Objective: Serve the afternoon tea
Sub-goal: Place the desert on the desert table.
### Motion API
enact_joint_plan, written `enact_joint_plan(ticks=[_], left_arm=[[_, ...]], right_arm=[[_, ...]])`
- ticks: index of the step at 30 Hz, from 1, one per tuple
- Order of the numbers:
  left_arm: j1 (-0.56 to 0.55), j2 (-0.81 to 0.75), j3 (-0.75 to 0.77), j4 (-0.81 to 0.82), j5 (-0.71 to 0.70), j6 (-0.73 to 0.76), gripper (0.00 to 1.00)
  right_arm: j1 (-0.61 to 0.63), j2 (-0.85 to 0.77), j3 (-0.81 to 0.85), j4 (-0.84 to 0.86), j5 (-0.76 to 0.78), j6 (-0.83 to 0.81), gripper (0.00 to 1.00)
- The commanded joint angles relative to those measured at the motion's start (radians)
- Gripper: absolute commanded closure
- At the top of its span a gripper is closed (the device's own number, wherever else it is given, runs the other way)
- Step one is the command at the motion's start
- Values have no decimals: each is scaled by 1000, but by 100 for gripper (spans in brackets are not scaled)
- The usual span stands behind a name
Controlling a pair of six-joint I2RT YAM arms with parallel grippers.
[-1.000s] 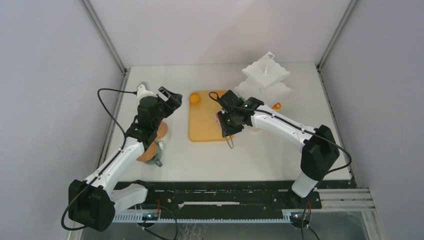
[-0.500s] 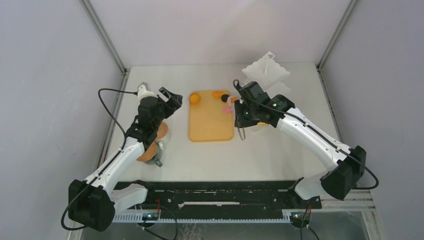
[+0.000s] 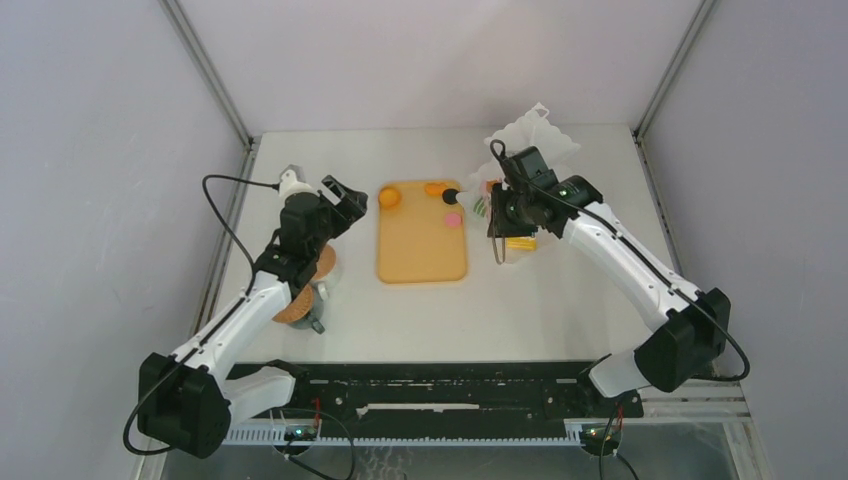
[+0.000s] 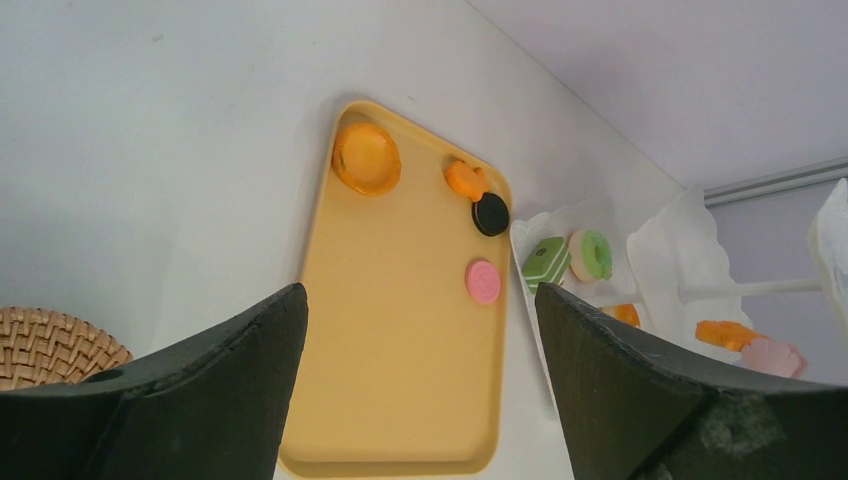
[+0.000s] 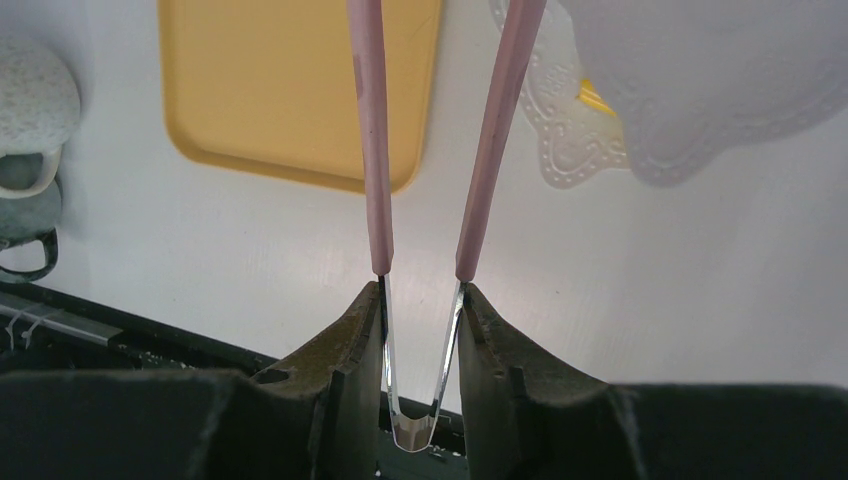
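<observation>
On the yellow tray [image 3: 420, 250] lie an orange tart [image 3: 390, 197], a small orange pastry [image 4: 465, 180], a black round [image 4: 490, 213] and a pink round [image 4: 483, 281]. A green striped square [image 4: 546, 262] and a green donut [image 4: 592, 254] sit on the white stand's bottom plate. My left gripper [image 4: 420, 295] hovers open and empty left of the tray. My right gripper [image 5: 422, 290] is shut on pink tongs [image 5: 372, 150] beside the stand [image 3: 535, 145]; their tips are out of the wrist view. A yellow wedge [image 5: 595, 97] lies under the stand's edge.
Wicker coasters [image 3: 293, 308] lie under my left forearm, one showing in the left wrist view [image 4: 50, 345]. A white speckled mug [image 5: 30, 95] and a grey mug [image 5: 25, 215] stand left of the tray. Grey walls close in three sides, and a black rail [image 3: 450, 385] runs along the near edge.
My right arm swung right with the tongs, from over the tray's right side to beside the stand, uncovering the pastries on the tray's far right. The left arm stayed put.
</observation>
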Motion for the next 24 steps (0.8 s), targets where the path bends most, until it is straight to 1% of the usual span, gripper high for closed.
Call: enact_joint_plan(ticks=[1,11,24], left_arm=[[-5,11,72,9,-13,26,12],[-3,40,87,9,-5,42,11],[-2,66,98,5,-3,56,11]], right_arm=[[-32,51,63,61,-25,-14,83],[-94,143,112,113,-41,-29,84],[-135,256,189,145,-56,-36,84]])
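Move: The right hand holds the pink tongs, already pinching an orange dessert. The white stand's middle tier lies about 13 cm ahead of this hand, 9 cm to its right and 6 cm lower. The yellow cake is some 4 cm ahead and 12 cm right, the striped cake 16 cm ahead and 3 cm left, the pink cookie 11 cm ahead and 12 cm left. From the left hand, that tier is roughly 52 cm right and 3 cm ahead. Tongs still gripped, the right hand takes the dessert some 7 cm forward, slightly down, towards the middle tier. ##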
